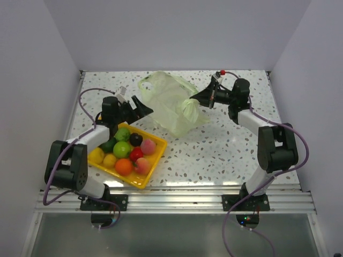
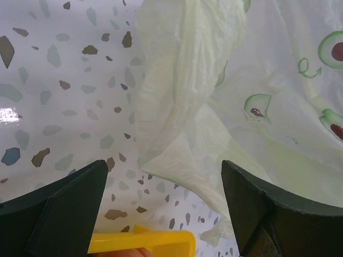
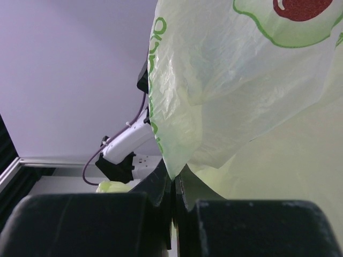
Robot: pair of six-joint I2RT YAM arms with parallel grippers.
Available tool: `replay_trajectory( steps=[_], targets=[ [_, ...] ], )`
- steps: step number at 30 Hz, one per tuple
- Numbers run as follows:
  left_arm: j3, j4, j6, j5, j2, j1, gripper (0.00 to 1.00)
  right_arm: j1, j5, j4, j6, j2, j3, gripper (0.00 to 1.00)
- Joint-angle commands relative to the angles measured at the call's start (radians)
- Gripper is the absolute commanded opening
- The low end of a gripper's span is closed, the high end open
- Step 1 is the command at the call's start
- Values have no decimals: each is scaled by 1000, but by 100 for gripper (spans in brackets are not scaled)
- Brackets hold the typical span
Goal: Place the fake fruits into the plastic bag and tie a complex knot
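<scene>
The plastic bag (image 1: 170, 101), pale green with avocado prints, is held up over the back middle of the table. My right gripper (image 1: 193, 99) is shut on a bunched edge of it; in the right wrist view the jaws (image 3: 174, 184) pinch the film of the bag (image 3: 241, 80). My left gripper (image 1: 143, 105) stands open just left of the bag. In the left wrist view, only a fold of the bag (image 2: 187, 134) lies ahead of that gripper (image 2: 163, 198), untouched. Several fake fruits (image 1: 122, 149) fill the yellow tray (image 1: 140, 181). No knot shows.
The tray's corner (image 2: 155, 241) lies under the left gripper. White walls close the speckled table (image 1: 225, 150) on three sides. The left arm (image 3: 126, 142) shows beyond the bag in the right wrist view.
</scene>
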Motion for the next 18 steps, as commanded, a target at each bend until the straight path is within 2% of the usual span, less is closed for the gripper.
replay_trajectory(
  steps=[1, 2, 5, 6, 8, 9, 10, 11, 14, 16, 17, 18],
  targets=[
    [30, -20, 41, -45, 45, -9, 93, 1, -12, 18, -14, -51, -14, 0],
    [48, -16, 39, -47, 56, -19, 92, 3, -15, 27, -12, -53, -18, 0],
    [85, -3, 38, -22, 88, -34, 76, 0, -29, 38, 0, -53, -23, 0],
    [98, 0, 42, 1, 87, -34, 52, -1, -37, 38, 2, -53, -18, 0],
    [176, -59, 88, 8, 67, -34, 21, -17, -54, -24, -32, -59, -14, 0],
    [215, -96, 109, 13, 55, -34, 1, -31, -51, -82, -72, -80, -6, 0],
    [259, -209, 160, 7, 38, -34, 0, -51, -35, -198, -143, -100, 5, 0],
    [340, -261, 181, 4, 28, -34, 0, -74, 41, -576, -402, -119, 29, 0],
    [433, -443, 254, -13, -8, -36, 0, -123, 245, -1150, -896, -134, 182, 0],
    [459, -544, 296, -15, -13, -37, 0, -123, 374, -1282, -1047, -131, 218, 0],
    [455, -564, 306, -18, -13, -39, 0, -125, 400, -1319, -1080, -136, 210, 0],
    [448, -578, 317, -18, -16, -40, 0, -125, 491, -1344, -1109, -139, 197, 0]
  ],
)
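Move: The left hand's open fingers already straddle a hanging fold of the plastic bag; the bag's near edge is about 3 cm below, 1 cm ahead and 1 cm right. The fruit crate's middle lies some 18 cm back, 10 cm left and 10 cm lower, its closest peach 15 cm back, 1 cm left and 9 cm down. From the right hand, still gripping the bag's other side, that near edge is roughly 18 cm left, level fore-and-aft and 14 cm lower. The left hand dips about 2.5 cm, shuts its fingers on the hanging fold to pinch the bag's near edge, then lifts some 12 cm from that low point while easing 2 to 3 cm forward. The right hand all but waits at first, then, keeping its pinch on the other side, pulls off to the right and away from the left hand by about 7 cm, sinking 5 cm and easing slightly forward as its fingers tip down and swing clockwise, some 30 degrees in all. ##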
